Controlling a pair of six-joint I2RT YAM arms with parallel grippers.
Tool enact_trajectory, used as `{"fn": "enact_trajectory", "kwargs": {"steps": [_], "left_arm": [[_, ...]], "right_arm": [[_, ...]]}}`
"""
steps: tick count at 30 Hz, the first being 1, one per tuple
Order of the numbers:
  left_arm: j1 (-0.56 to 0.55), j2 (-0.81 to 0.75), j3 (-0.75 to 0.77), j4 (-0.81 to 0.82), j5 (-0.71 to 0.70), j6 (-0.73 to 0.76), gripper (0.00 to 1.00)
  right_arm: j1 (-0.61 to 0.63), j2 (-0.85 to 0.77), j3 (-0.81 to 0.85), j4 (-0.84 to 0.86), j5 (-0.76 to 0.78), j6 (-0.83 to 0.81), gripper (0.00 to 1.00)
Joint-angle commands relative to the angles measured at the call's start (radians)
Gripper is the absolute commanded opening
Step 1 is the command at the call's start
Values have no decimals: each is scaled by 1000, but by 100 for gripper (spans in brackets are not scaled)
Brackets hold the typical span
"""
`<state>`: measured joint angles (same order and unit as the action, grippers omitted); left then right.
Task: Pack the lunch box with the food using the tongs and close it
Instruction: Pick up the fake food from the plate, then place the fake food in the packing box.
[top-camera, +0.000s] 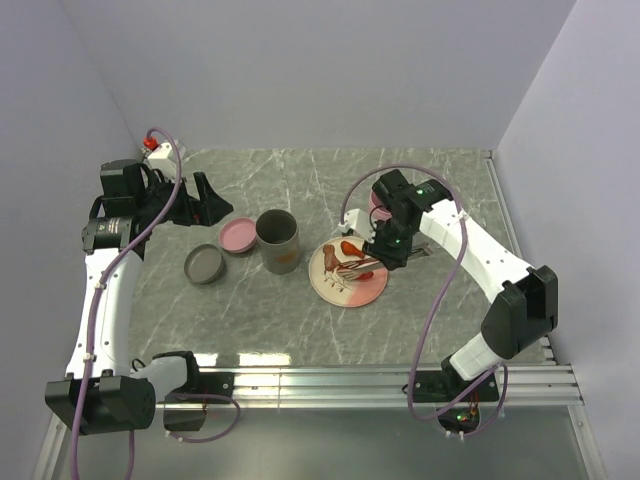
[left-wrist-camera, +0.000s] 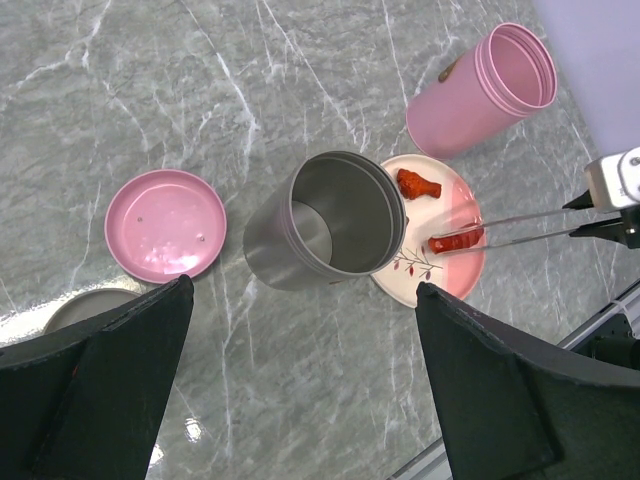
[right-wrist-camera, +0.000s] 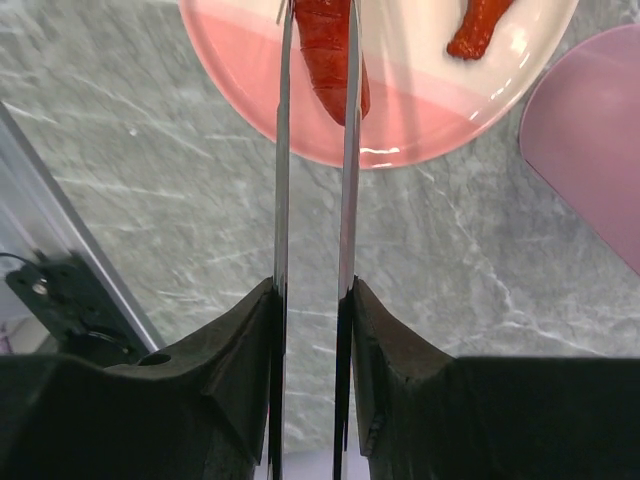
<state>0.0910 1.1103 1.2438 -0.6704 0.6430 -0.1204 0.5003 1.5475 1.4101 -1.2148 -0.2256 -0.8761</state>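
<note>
My right gripper (right-wrist-camera: 312, 290) is shut on the silver tongs (right-wrist-camera: 283, 180), one arm against each finger. The tong tips reach over the cream-and-pink plate (right-wrist-camera: 420, 120) and pinch a red sausage piece (right-wrist-camera: 325, 50). Another red piece (right-wrist-camera: 480, 25) lies farther along the plate. From above, the right gripper (top-camera: 385, 250) hovers at the plate's (top-camera: 340, 290) right side. The grey cylindrical lunch box (top-camera: 278, 240) stands open left of the plate. My left gripper (top-camera: 205, 200) hangs open and empty at the far left, looking down on the lunch box (left-wrist-camera: 330, 215), the tongs (left-wrist-camera: 530, 225) and the pinched sausage (left-wrist-camera: 455, 241).
A pink lid (top-camera: 238, 236) and a grey lid (top-camera: 204, 265) lie left of the lunch box. A pink cylindrical container (left-wrist-camera: 480, 90) stands upright behind the plate. A metal rail (top-camera: 380, 380) runs along the near table edge.
</note>
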Motion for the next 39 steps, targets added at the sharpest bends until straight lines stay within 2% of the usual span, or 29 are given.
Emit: {"fn": "enact_trajectory", "kwargs": {"steps": [1,7,15,22,28,32,39], "left_arm": [[4,-13,13,22,17,10,99],[3,-15,19,11,40,21,99],[3,0,23,15,64,1,99],[3,-20,0,84,53,-19,100],[4,-79,-69,201,17,-82,99],[29,-53,-66,212,46,-134,99],[38,-37,-52,207,75,-130,100]], "right_arm": [[-6,-7,55,-25,-69,46,21],[-5,-35,124,-66,-110,80,20],[-3,-37,424,-123,-242,184,23],[4,31,585,-43,-351,324,24],[37,86,644,69,-391,419,23],[63,131,667,116,-419,454,24],[92,166,624,227,-417,516,24]]}}
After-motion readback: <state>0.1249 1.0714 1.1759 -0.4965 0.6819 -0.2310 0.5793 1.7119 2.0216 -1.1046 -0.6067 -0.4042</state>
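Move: The right hand holds the tongs, their tips shut on the red sausage about 9 cm to its left, 1 cm ahead and 6 cm lower. The grey container it goes to stands some 26 cm left and 4 cm ahead. The plate's middle is 12 cm left and 1 cm ahead, the pink container 3 cm left and 11 cm ahead. From the left hand the grey container is about 11 cm right, level fore-and-aft, 17 cm below. The tongs keep their pinch on the red sausage as the right hand, its fingers holding their grip, carries it off the plate towards the grey container: after a brief pause it rises fast, about 17 cm, then goes mostly left, some 15 cm in all, edging forward. The wrist rolls over 35 degrees or so, swinging the fingers from pointing down towards the left. ##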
